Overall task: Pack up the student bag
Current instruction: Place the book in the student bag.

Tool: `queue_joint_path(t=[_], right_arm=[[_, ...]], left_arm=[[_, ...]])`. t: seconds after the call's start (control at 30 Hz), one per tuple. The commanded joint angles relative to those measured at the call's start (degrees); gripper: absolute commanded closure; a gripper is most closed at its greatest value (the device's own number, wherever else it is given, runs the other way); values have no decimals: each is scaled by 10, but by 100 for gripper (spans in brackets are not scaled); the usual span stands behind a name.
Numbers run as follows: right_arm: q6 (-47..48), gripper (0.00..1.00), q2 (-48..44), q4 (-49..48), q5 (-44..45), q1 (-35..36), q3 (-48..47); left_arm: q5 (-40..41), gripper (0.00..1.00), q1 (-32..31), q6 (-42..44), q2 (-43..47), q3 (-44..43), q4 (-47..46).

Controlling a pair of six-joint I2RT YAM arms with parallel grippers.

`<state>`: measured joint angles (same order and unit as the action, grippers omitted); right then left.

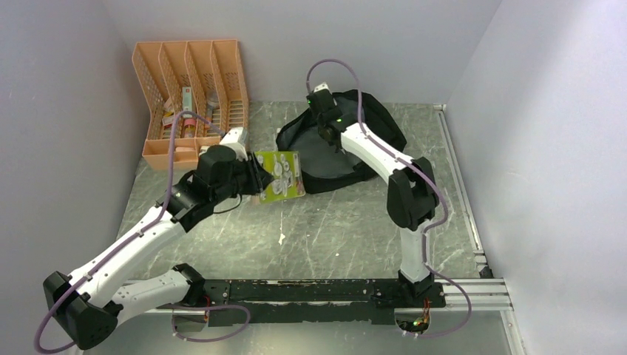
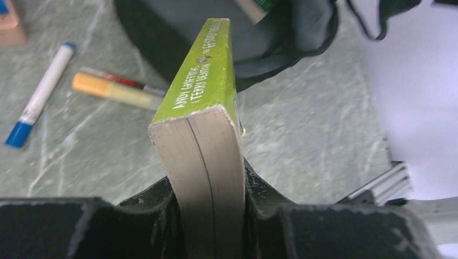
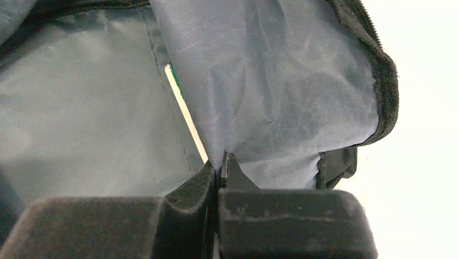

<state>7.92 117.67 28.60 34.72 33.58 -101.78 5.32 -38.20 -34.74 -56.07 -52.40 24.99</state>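
The student bag (image 1: 384, 127) lies open at the back middle of the table, a black backpack with grey lining (image 3: 270, 81). My right gripper (image 1: 330, 132) reaches into its mouth. In the right wrist view the right gripper (image 3: 220, 162) is shut on a fold of that lining. A thin white and green edge (image 3: 183, 113) shows inside the bag behind the fold. My left gripper (image 1: 255, 176) is shut on a green paperback book (image 1: 281, 175), held above the table just left of the bag. In the left wrist view the book (image 2: 202, 108) stands spine up between the left gripper's (image 2: 210, 183) fingers.
An orange mesh desk organiser (image 1: 192, 96) holding small items stands at the back left. A white marker with a blue cap (image 2: 40, 94) and an orange-yellow marker (image 2: 116, 89) lie on the marbled table below the book. A metal rail (image 1: 458, 185) runs along the right edge.
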Motion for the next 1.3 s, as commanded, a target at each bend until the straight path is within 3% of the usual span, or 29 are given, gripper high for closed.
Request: queue_joint_path(t=[0.0,0.33,0.57,0.97,1.27], right_arm=[[-52,100,-54,38,-71,3,19],[-161,100,-149,46,-175,3,87],[-221,100,-204,6,-173,3,137],[-266,100,-240,2,-139,3,135],[-275,100,-272,0,-141,3,160]], left_arm=[[-58,95,10,-44,-13,-63,-112],[-118,95,54,-172,-82,-25,-268],[-117,95,60,-221,-142,-40,-301],[-154,95,59,-311,-235,-39,-361],[-159,95,59,-350,-310,-27,-499]])
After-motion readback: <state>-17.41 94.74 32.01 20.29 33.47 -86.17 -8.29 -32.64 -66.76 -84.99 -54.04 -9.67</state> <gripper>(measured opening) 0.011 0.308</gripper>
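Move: The left hand already holds the green book; the bag's open middle lies about 15 cm ahead of it, 16 cm to its right and 17 cm below. On the table, the orange tube is some 5 cm ahead and 5 cm right, the blue-capped marker 6 cm ahead and 4 cm left, both about 21 cm down. From the right hand, already pinching the bag's lining, the open middle is roughly 9 cm back, 7 cm left and 10 cm below. Left hand carries the book 14 cm forward-right, rolling it flatter; right drags the pinched bag back about 9 cm, lifting. ##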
